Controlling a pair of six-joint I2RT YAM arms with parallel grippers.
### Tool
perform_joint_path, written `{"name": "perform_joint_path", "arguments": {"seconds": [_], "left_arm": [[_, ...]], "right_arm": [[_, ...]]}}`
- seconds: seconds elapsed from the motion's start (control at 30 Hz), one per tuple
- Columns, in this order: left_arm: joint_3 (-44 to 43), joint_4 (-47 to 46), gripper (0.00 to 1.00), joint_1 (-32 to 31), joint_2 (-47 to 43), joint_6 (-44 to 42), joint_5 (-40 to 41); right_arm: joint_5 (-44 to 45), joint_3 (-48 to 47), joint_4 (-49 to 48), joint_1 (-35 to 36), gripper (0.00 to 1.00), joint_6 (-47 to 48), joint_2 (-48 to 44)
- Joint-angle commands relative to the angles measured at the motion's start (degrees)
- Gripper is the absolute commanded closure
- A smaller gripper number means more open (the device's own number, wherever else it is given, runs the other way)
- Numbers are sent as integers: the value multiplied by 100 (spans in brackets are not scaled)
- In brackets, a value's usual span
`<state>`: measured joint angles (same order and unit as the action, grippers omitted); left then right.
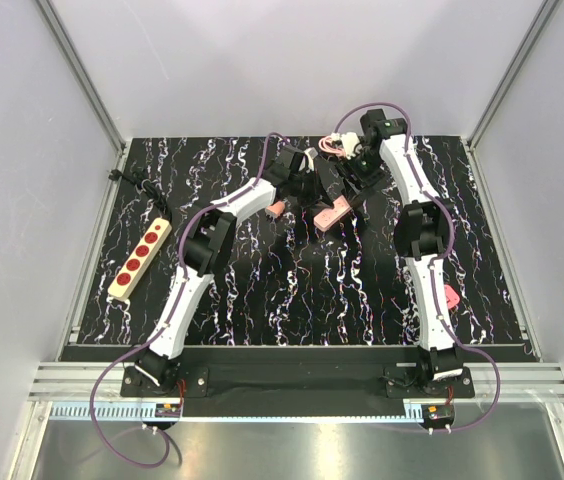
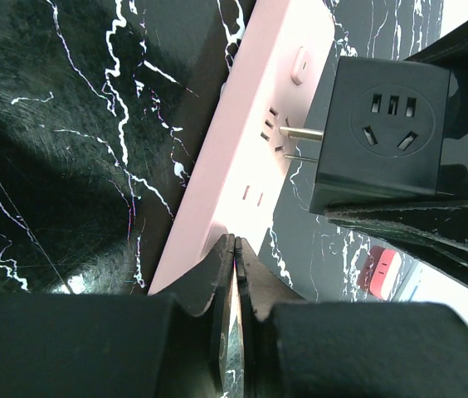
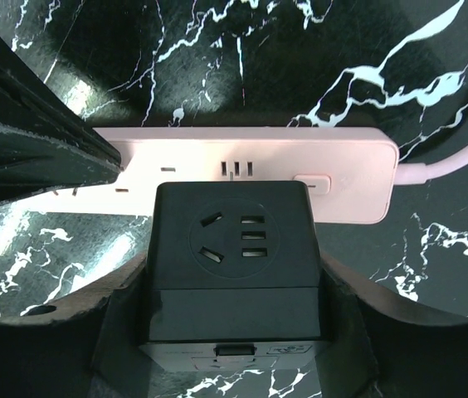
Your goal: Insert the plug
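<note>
The plug [image 3: 234, 249] is a black cube with a socket face and two metal prongs [image 2: 300, 143]. My right gripper [image 3: 234, 269] is shut on it, one finger on each side. The prongs point at the long pink power strip [image 2: 242, 157], their tips at its socket slots and their shafts still showing. My left gripper [image 2: 236, 245] is shut with nothing between its fingers, and its tips rest partway along the strip. In the top view both grippers meet over the strip [image 1: 332, 215] at the back middle of the mat, so the plug is hard to make out there.
A beige strip with red sockets [image 1: 140, 258] lies at the left of the marbled black mat [image 1: 292, 290]. The pink cord [image 1: 328, 146] is coiled at the back. A small pale-pink block [image 1: 275, 208] lies under the left arm, and a pink-red item [image 1: 451, 297] sits beside the right arm.
</note>
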<state>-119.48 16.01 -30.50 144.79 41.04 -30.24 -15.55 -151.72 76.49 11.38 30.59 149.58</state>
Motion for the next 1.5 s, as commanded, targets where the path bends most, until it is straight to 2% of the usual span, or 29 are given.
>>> {"name": "perform_joint_path", "arguments": {"seconds": [0.0,0.2,0.5,0.57,0.6,0.8,0.87,1.0,1.13,1.33,1.47], "left_arm": [[162,262,91,9,67,-105,255],[171,227,91,18,76,-105,255],[294,236,88,71,-196,-52,308],[311,245,80,141,-337,-87,396],[311,253,67,158,-381,-113,518],[241,447,35,194,-539,-552,695],[267,613,31,150,-653,-947,730],[539,939,23,-104,-944,-2035,1579],[628,1009,16,-281,-1084,-2477,1680],[251,1254,15,-500,-857,-2829,1758],[-171,1571,17,-580,-619,-2864,2179]], "right_arm": [[289,-217,200,93,100,254,247],[263,-271,454,181,100,378,458],[272,99,534,172,100,316,107],[263,99,525,172,100,220,45],[202,116,534,163,100,202,-42],[96,415,297,154,100,9,-289],[96,468,192,128,100,-70,-298],[-97,433,60,23,100,-228,-341],[-194,424,6,-13,100,-299,-342],[-334,336,-37,-21,100,-351,-342],[-440,336,-178,-118,100,-632,-560]]}}
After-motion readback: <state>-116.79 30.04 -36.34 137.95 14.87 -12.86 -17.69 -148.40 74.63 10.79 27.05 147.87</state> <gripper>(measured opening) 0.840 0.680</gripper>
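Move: The left hand's nearly shut fingertips are at the power strip's near left side; the strip's near end lies about 4 cm back, 3 cm left and 2 cm below that hand. From the left hand, the black plug is roughly 3 cm ahead, 5 cm right and 2 cm higher, and the small pink block is level ahead, 12 cm left and 4 cm below. The right hand holds the plug, its socket about 1 cm ahead, 1 cm left and 4 cm below. Left fingers lift off, open wide, go left then 5 cm back, tipping downward over the strip's near end. ##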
